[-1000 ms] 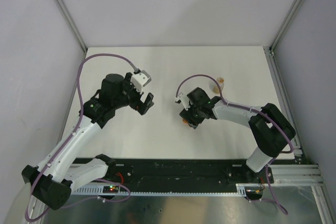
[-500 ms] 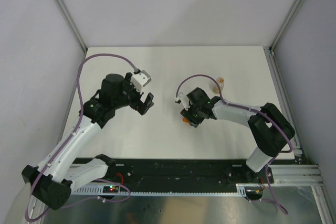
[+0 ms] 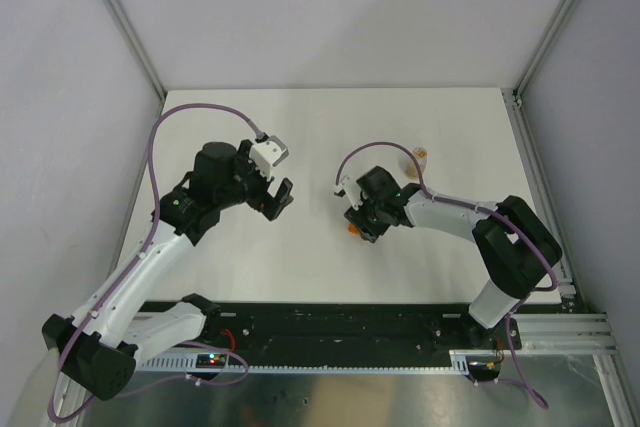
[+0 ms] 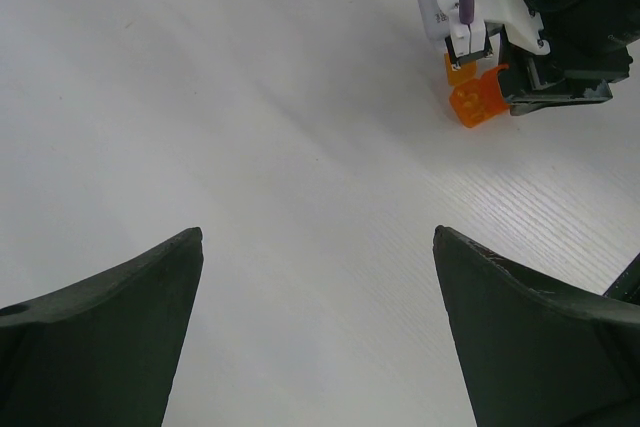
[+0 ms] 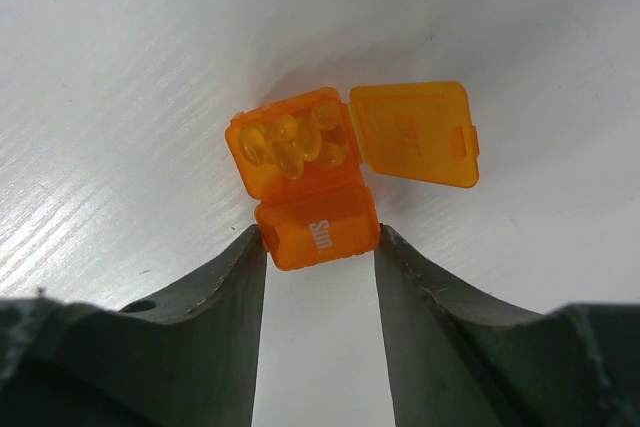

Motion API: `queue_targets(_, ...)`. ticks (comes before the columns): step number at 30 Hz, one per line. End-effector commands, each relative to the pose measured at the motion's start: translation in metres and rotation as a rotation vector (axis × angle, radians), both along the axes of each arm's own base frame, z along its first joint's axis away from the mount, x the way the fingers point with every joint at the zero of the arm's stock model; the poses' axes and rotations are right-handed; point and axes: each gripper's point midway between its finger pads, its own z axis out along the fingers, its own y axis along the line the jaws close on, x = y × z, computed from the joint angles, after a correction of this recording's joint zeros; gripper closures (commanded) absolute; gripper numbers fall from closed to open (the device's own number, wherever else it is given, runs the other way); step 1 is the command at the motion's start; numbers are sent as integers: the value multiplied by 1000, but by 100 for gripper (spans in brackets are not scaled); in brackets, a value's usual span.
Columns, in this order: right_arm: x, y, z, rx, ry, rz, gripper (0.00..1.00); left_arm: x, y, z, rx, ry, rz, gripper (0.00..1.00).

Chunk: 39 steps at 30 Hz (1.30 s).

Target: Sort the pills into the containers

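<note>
The orange two-cell box [image 5: 312,187] sits on the white table. Its near cell, marked "Sun", is closed. Its far cell is open, with several tan-orange pills [image 5: 290,142] inside and its lid [image 5: 415,134] flipped out to the right. My right gripper [image 5: 318,237] is shut on the closed cell, with a fingertip touching each side. In the top view the right gripper [image 3: 360,223] is at mid-table with the box [image 3: 352,229] at its tip. My left gripper [image 3: 277,197] is open and empty, well to the left. The box also shows far off in the left wrist view [image 4: 476,102].
A small clear vial with a tan cap [image 3: 419,157] lies behind the right arm. The right arm's purple cable [image 3: 352,157] loops above its wrist. Metal frame rails [image 3: 536,167] border the table on the right.
</note>
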Motion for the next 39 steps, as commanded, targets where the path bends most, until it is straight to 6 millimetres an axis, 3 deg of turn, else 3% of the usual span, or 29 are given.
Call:
queue_targets(1, 4, 4, 3, 30, -7, 2, 67, 3, -1, 13, -33, -38, -1, 0)
queue_targets(9, 0, 7, 12, 74, 10, 34, 81, 3, -2, 12, -35, -34, -2, 0)
queue_targets(15, -5, 9, 31, 135, 6, 76, 91, 2, -6, 10, -49, -25, -20, 0)
queue_targets(21, -11, 12, 67, 224, -41, 166, 94, 8, -15, 9, -81, -12, -37, 0)
queue_targets(31, -26, 10, 132, 307, -135, 299, 97, 27, -50, 9, -188, 72, -122, 0)
queue_targets(39, -40, 10, 163, 337, -144, 364, 98, 48, -86, 8, -308, 218, -145, 3)
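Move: The orange container is already pinched in the right fingers by its closed Sun half. Its open, pill-filled half puts its middle about 1 cm ahead and 1 cm left of that hand, at its height. The pill bottle stands some 15 cm ahead and 10 cm right of the right hand. From the open left hand the container lies about 18 cm to the right, 1 cm ahead and roughly 21 cm below. Keeping its pinch on the closed Sun half, the right hand lifts the container about 13 cm off the table, drifting slightly back, its wrist turning counter-clockwise and its fingertips swinging out to the left. The left hand waits, then goes some 6 cm right towards the container, also forward and a little down, tipping down, fingers wide open and touching nothing. ##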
